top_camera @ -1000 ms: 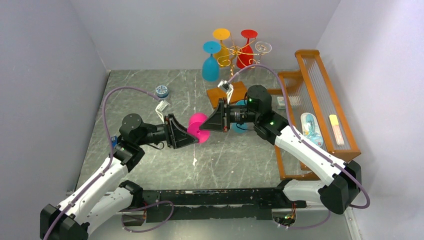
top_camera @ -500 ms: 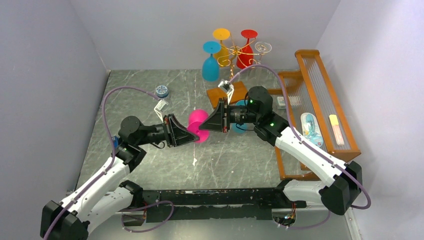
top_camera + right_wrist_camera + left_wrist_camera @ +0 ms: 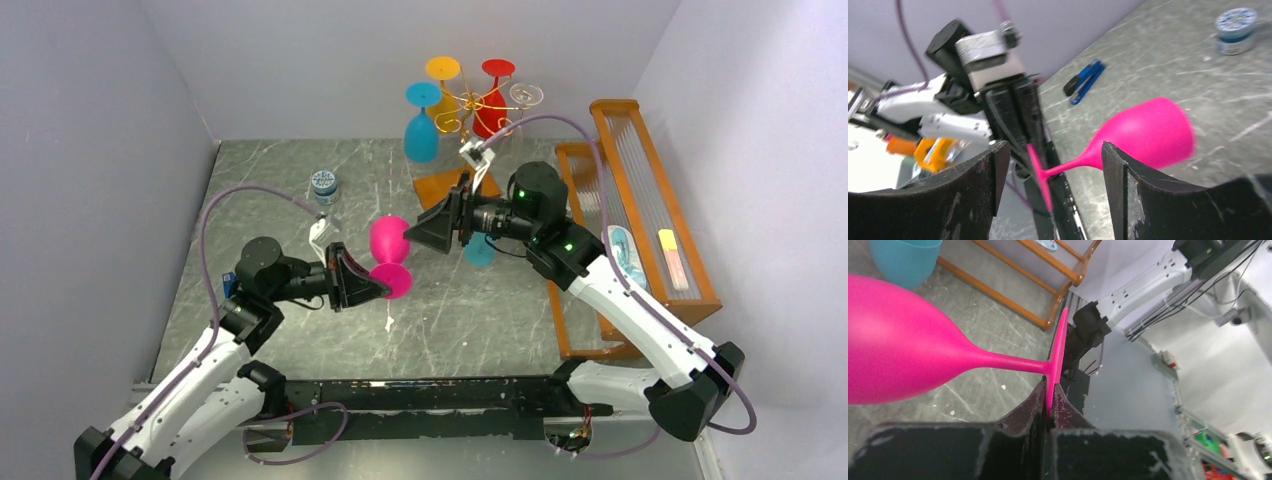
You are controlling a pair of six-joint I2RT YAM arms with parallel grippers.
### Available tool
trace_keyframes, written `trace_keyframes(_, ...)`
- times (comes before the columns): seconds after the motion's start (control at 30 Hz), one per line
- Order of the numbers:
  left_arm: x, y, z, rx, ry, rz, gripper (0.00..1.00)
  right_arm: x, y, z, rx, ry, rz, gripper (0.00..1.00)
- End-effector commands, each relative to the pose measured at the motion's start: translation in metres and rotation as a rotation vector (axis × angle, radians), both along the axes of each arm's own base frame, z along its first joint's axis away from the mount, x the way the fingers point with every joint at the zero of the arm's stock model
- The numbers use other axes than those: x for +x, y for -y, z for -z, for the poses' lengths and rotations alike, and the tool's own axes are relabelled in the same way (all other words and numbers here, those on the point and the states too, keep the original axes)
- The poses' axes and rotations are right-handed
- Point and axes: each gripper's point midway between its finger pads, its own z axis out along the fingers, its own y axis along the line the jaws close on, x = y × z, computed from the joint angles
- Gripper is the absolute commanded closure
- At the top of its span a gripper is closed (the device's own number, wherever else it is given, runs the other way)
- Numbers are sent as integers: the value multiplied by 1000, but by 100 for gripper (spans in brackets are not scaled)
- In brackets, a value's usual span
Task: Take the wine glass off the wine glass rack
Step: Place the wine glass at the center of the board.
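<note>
A pink wine glass (image 3: 388,243) hangs over the middle of the table, bowl away from my left arm. My left gripper (image 3: 368,286) is shut on the edge of its round foot (image 3: 1058,347); the stem (image 3: 1008,362) and the bowl (image 3: 893,340) stick out toward the back. My right gripper (image 3: 440,228) is open just right of the bowl and touches nothing. In the right wrist view the pink wine glass (image 3: 1148,131) lies beyond the right gripper (image 3: 1053,155). The gold wire wine glass rack (image 3: 466,104) stands at the back on its brown base (image 3: 440,187), with blue (image 3: 421,136), yellow (image 3: 443,70), red (image 3: 493,112) and clear (image 3: 526,95) glasses on it.
A teal glass (image 3: 481,252) stands on the table under my right wrist. An orange wooden frame (image 3: 640,190) with clear rods fills the right side. A blue-lidded jar (image 3: 323,182) sits at the back left. A blue clip (image 3: 1084,80) lies near my left arm.
My right gripper opened, let go of the pink glass and drew back toward the rack. My left gripper closed on the glass's foot and pulled it slightly nearer.
</note>
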Motion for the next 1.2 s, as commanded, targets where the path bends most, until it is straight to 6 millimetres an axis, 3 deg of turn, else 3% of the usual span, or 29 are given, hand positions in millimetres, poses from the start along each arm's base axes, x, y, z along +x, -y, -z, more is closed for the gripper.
trace_keyframes(0.0,-15,-8,7,43,211,56,95,34,26,-3,-26,-22,209,29)
trace_keyframes(0.07,-33,-11,8,19,316,145,95,37,29,-1,-4,-50,193,29)
trace_keyframes(0.4,-45,-27,18,99,766,193,95,22,10,14,15,-168,-10,30)
trace_keyframes(0.63,-55,-30,27,128,819,296,95,9,-8,11,45,-219,-166,34)
trace_keyframes(0.73,-56,-30,25,124,839,303,95,11,-14,19,-12,-226,-191,37)
trace_keyframes(0.93,-56,-30,30,138,844,326,95,-3,-16,21,-31,-256,-290,60)
trace_keyframes(1.03,-51,-30,32,164,862,322,95,-12,-14,19,-31,-278,-343,67)
trace_keyframes(1.17,-45,-30,36,199,872,319,95,-24,-11,22,-53,-312,-406,68)
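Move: The pink wine glass, its foot edge already pinched by the left fingers, lies with its bowl pointing forward and somewhat down; its middle is about 8 cm ahead of the left hand, 2 cm right and 3 cm lower. From the open right hand that middle lies some 4 cm left, 2 cm ahead and 8 cm below. The standing blue wine glass is roughly 12 cm ahead, 15 cm right and 20 cm below the right hand. The pink glass is swung bowl-up by the left hand, which keeps its pinch on the foot while tilting some 45 degrees and drawing back, down and a little left. The right hand first swings about 4 cm forward and to the right, then comes back left and down to the rim, tipping down and turning counter-clockwise, its fingers closing about halfway around the rim. ##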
